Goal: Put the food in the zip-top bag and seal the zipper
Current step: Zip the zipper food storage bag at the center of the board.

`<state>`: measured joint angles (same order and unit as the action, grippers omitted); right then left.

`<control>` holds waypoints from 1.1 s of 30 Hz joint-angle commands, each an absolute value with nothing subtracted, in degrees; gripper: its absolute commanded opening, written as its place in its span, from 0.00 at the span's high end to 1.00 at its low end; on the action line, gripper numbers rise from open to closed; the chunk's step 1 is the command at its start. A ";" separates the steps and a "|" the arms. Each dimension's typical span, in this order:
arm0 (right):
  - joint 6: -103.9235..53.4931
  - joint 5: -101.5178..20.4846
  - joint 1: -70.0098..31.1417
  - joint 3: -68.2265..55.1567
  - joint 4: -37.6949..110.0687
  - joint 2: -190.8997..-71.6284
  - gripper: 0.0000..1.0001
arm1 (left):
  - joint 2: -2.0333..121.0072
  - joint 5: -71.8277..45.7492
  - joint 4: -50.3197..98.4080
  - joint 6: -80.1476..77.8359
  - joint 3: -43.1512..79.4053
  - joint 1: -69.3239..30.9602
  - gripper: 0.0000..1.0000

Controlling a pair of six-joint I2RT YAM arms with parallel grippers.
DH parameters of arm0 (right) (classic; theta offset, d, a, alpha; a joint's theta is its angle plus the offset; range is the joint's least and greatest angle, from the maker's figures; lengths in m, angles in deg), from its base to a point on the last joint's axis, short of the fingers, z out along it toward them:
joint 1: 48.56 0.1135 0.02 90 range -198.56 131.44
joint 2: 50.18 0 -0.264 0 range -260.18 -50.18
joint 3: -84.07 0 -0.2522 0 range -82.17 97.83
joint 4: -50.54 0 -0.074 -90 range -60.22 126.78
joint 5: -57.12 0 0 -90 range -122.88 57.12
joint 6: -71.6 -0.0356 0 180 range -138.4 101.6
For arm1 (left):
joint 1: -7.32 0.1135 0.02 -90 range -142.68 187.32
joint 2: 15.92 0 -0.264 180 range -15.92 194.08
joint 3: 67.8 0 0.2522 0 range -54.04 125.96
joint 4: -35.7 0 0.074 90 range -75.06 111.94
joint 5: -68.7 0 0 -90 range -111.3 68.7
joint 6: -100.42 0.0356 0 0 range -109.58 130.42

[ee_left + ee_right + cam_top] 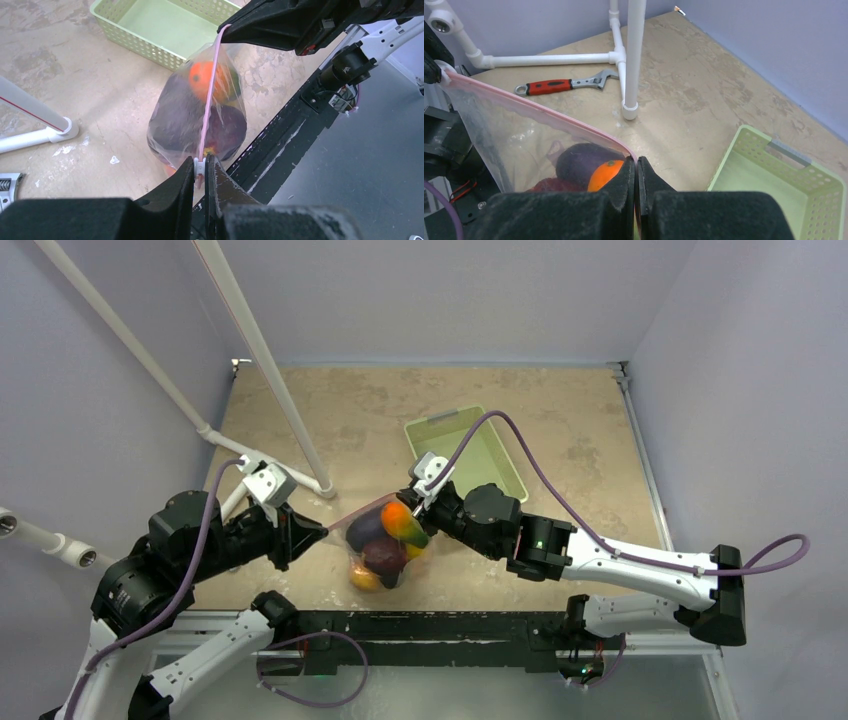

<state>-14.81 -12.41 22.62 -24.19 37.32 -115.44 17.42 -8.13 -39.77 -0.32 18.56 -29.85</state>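
Note:
The clear zip-top bag (385, 545) hangs between my two grippers, full of food: an orange (204, 77), a purple eggplant (579, 161), a dark plum (227, 131) and other pieces. Its pink zipper (209, 102) is stretched taut from one gripper to the other. My left gripper (200, 167) is shut on the white slider tab (199, 166) at the zipper's near end. My right gripper (636, 170) is shut on the opposite corner of the bag's mouth, with the pink strip (549, 116) running away from it. In the top view the left gripper (322, 532) and right gripper (418, 492) hold the bag above the table's front part.
The pale green basket (466, 452) stands behind the bag, with nothing in it. A white pipe frame (262, 345) rises at the left, its foot (629, 111) on the table. A red-handled wrench (559, 86) lies near the pipes. The black front rail (440, 630) runs below the bag.

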 commanded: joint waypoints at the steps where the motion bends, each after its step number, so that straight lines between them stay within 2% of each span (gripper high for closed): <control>1: -15.13 -5.66 20.83 -23.72 38.78 -113.56 1.00 | 16.25 -11.00 -42.43 -1.94 21.12 -29.80 1.00; 12: -15.68 -6.62 20.87 -23.25 39.58 -112.89 1.00 | 16.94 -14.87 -41.36 -1.64 20.76 -29.81 0.98; 20: -14.61 -9.38 20.85 -23.65 40.89 -111.93 1.00 | 17.48 -20.94 -39.75 -1.00 21.90 -29.83 0.69; 26: -14.12 -10.40 20.85 -23.85 42.02 -111.72 1.00 | 16.84 -24.37 -37.84 -1.08 23.14 -29.84 0.55; 33: -13.57 -10.32 20.87 -23.05 42.14 -110.30 1.00 | 16.34 -24.05 -35.63 -1.53 22.61 -29.82 0.43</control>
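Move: The slider, at the left end of the bag's pink zipper, is already between the left fingertips; from the right hand, which pinches the zipper's other end, it lies about 12 cm to the left and 7 cm back, at much the same height. The bagged food hangs some 8 cm right of the left hand, 1 cm ahead and 13 cm below. From that hand the green basket stands about 26 cm ahead and 26 cm right, the white post's foot about 21 cm ahead and 7 cm left, both near table level. The left fingers keep hold of the slider for a slow forward-left tug of about 1 cm, then open to about half and let go, the hand going on left and forward and rising clear, about 5 cm in all, while turning some 15 degrees counter-clockwise. The right fingers keep their pinch on the zipper's other end; as the slider is released, that hand shifts a couple of centimetres right, forward and up. ##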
